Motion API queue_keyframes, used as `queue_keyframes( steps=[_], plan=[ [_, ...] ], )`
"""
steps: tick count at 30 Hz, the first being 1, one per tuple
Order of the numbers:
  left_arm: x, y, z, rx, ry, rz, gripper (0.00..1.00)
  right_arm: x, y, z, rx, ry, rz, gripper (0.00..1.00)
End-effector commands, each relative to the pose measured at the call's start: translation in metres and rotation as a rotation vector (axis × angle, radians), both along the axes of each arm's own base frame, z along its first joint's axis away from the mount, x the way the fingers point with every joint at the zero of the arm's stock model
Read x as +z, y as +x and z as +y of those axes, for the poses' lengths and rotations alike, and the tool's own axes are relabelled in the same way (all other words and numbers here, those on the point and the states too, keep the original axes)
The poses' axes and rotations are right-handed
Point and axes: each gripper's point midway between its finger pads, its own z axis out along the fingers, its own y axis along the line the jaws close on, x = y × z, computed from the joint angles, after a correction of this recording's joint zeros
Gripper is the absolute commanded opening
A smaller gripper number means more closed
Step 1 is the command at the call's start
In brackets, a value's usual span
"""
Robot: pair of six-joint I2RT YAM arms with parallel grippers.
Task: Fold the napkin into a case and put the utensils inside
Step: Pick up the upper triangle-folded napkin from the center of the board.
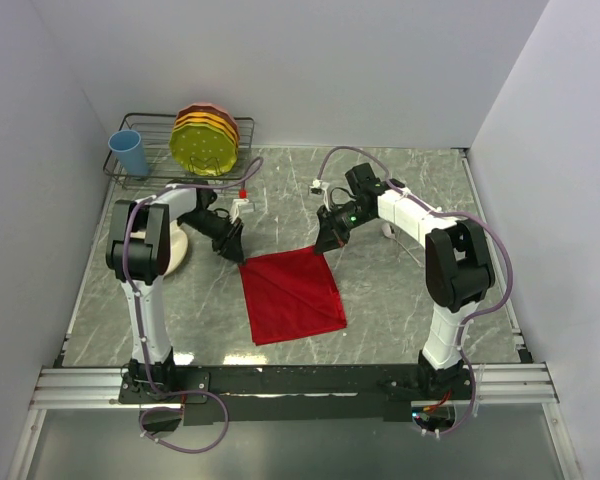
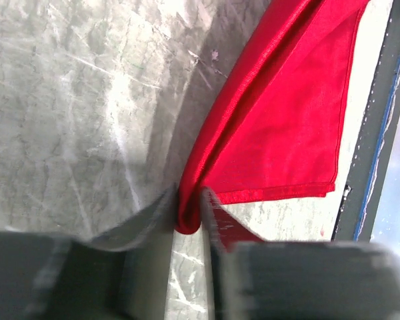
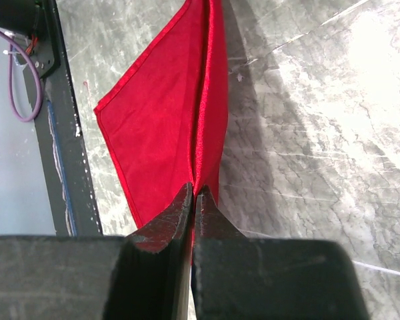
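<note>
The red napkin lies on the grey marbled table, its near part flat and its far edge lifted between both arms. My left gripper is at the napkin's far left corner. In the left wrist view a rolled fold of the napkin fills the narrow gap of this gripper, with a finger against it on each side. My right gripper is at the far right corner. In the right wrist view it is shut tight on the napkin's edge. A spoon-like utensil is in view.
A wire dish rack at the back left holds yellow and orange plates and a blue cup. A cream plate sits under the left arm. The spoon-like utensil lies by the right arm. The black front rail runs just in front of the napkin's near edge.
</note>
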Motion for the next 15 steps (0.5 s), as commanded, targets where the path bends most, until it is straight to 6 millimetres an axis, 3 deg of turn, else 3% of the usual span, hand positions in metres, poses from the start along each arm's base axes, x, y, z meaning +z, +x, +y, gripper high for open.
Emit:
queue_keyframes(
  steps=[1,4,9,12,15],
  plan=[
    [0.018,0.004,-0.01,-0.011,-0.086,-0.042,0.14,0.018,-0.004,0.0,0.013,0.019,-0.05,0.0],
    [0.025,0.003,-0.011,-0.004,-0.096,-0.052,0.01,0.02,-0.001,0.0,0.001,0.012,-0.062,0.0],
    [0.059,0.009,-0.007,0.04,-0.088,-0.162,0.01,0.035,0.015,-0.009,-0.067,0.0,-0.123,0.0],
    [0.082,0.024,-0.005,0.115,-0.047,-0.219,0.01,0.059,0.033,-0.018,-0.133,0.001,-0.216,0.0],
    [0.111,0.055,-0.003,0.194,-0.009,-0.276,0.01,0.087,0.056,-0.031,-0.184,-0.002,-0.346,0.0]
  ],
)
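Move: The left hand's half-open fingers already straddle the napkin's left far corner, right at their pads; the napkin's middle is about 11 cm to the hand's right, 8 cm back and slightly lower. The three-part plate stands some 20 cm to its left and 3 cm farther out. The right hand already grips the other far corner; from it the left corner lies about 17 cm left, 2 cm back and 8 cm lower, and the spoon and fork about 17 cm right, 1 cm ahead, on the table. Pinching the napkin's left corner shut between its fingertips, the left hand pauses low, then lifts it about 5 cm, quickening as it goes and edging forward only at the end. The right hand keeps its grip on the other corner and starts up just after, rising some 3 cm while drawing forward and slightly to its right, away from the left hand. ##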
